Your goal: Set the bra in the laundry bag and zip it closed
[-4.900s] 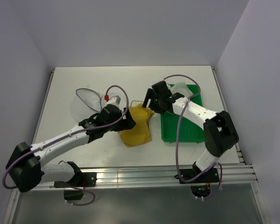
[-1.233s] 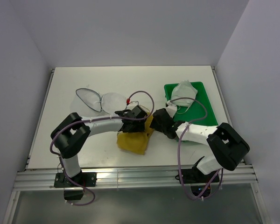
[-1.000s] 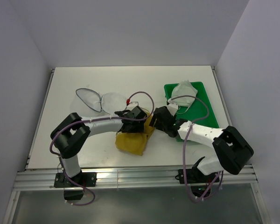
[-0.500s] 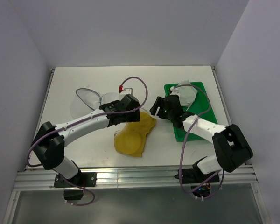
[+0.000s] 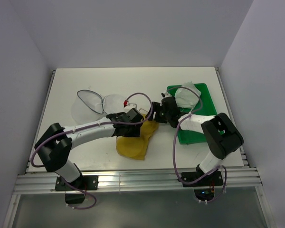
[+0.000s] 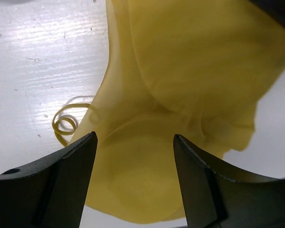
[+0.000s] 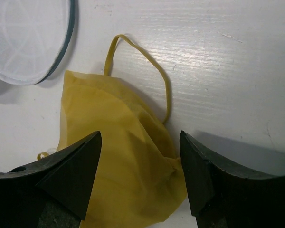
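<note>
The mustard-yellow bra lies crumpled on the white table, and one thin strap loops out onto the bare surface. My left gripper hovers open over its upper part, and the fabric fills the gap between the fingers with nothing pinched. My right gripper stands open at the bra's upper right edge, the cloth below its spread jaws. The laundry bag lies opened in two round mesh halves to the upper left, and its dark-rimmed edge shows in the right wrist view.
A green tray sits to the right with a white-grey garment at its far end. My right forearm crosses the tray. Grey walls close in the table on three sides. A rail runs along the near edge.
The left gripper has come down from near the bag onto the bra. The right gripper has come down to the bra's upper edge. Both stay open, and the bra lies loose.
</note>
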`<control>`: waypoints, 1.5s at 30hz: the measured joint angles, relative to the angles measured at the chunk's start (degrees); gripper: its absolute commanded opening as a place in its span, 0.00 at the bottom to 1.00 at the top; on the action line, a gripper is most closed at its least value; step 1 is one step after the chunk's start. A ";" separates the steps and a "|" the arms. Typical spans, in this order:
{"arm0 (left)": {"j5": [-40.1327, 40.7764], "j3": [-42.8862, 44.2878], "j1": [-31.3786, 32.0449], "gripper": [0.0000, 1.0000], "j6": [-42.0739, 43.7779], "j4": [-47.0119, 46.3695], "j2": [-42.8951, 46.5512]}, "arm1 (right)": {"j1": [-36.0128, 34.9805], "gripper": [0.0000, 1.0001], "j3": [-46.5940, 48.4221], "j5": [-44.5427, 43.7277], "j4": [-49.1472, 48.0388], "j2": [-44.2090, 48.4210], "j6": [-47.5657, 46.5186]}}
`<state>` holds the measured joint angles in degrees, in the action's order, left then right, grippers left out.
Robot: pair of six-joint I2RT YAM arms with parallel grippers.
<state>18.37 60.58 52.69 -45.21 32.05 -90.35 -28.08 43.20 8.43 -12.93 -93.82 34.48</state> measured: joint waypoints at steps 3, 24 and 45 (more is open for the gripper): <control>1.18 0.02 0.55 0.72 -0.52 0.07 -3.39 | 0.00 0.72 0.00 0.35 -0.44 -0.33 -0.31; 5.40 0.94 1.14 0.71 -1.01 -0.15 -10.69 | 0.00 0.60 -0.11 4.11 -4.72 -4.46 -3.76; 5.40 6.93 -0.28 0.68 -0.35 -2.89 -15.67 | 1.01 0.09 -1.20 4.48 1.51 12.74 -4.92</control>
<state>23.77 67.51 52.40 -45.56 29.17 -106.02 -27.07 42.00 12.91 -11.42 -81.08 29.56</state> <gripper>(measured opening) 0.684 0.098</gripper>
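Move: The yellow bra's far edge is almost under the right fingertips, roughly 1 cm to their left and 3 cm down; the green tray's middle is 19 cm to the right hand's right, level with it. From the left hand the bra's middle lies about 3 cm back and 6 cm below; the laundry bag's round lid is some 11 cm ahead of that hand and 9 cm to its left, at table height. Open left hand lowers 5 cm onto the bra; right pinches its far edge and lifts about 10 cm. ##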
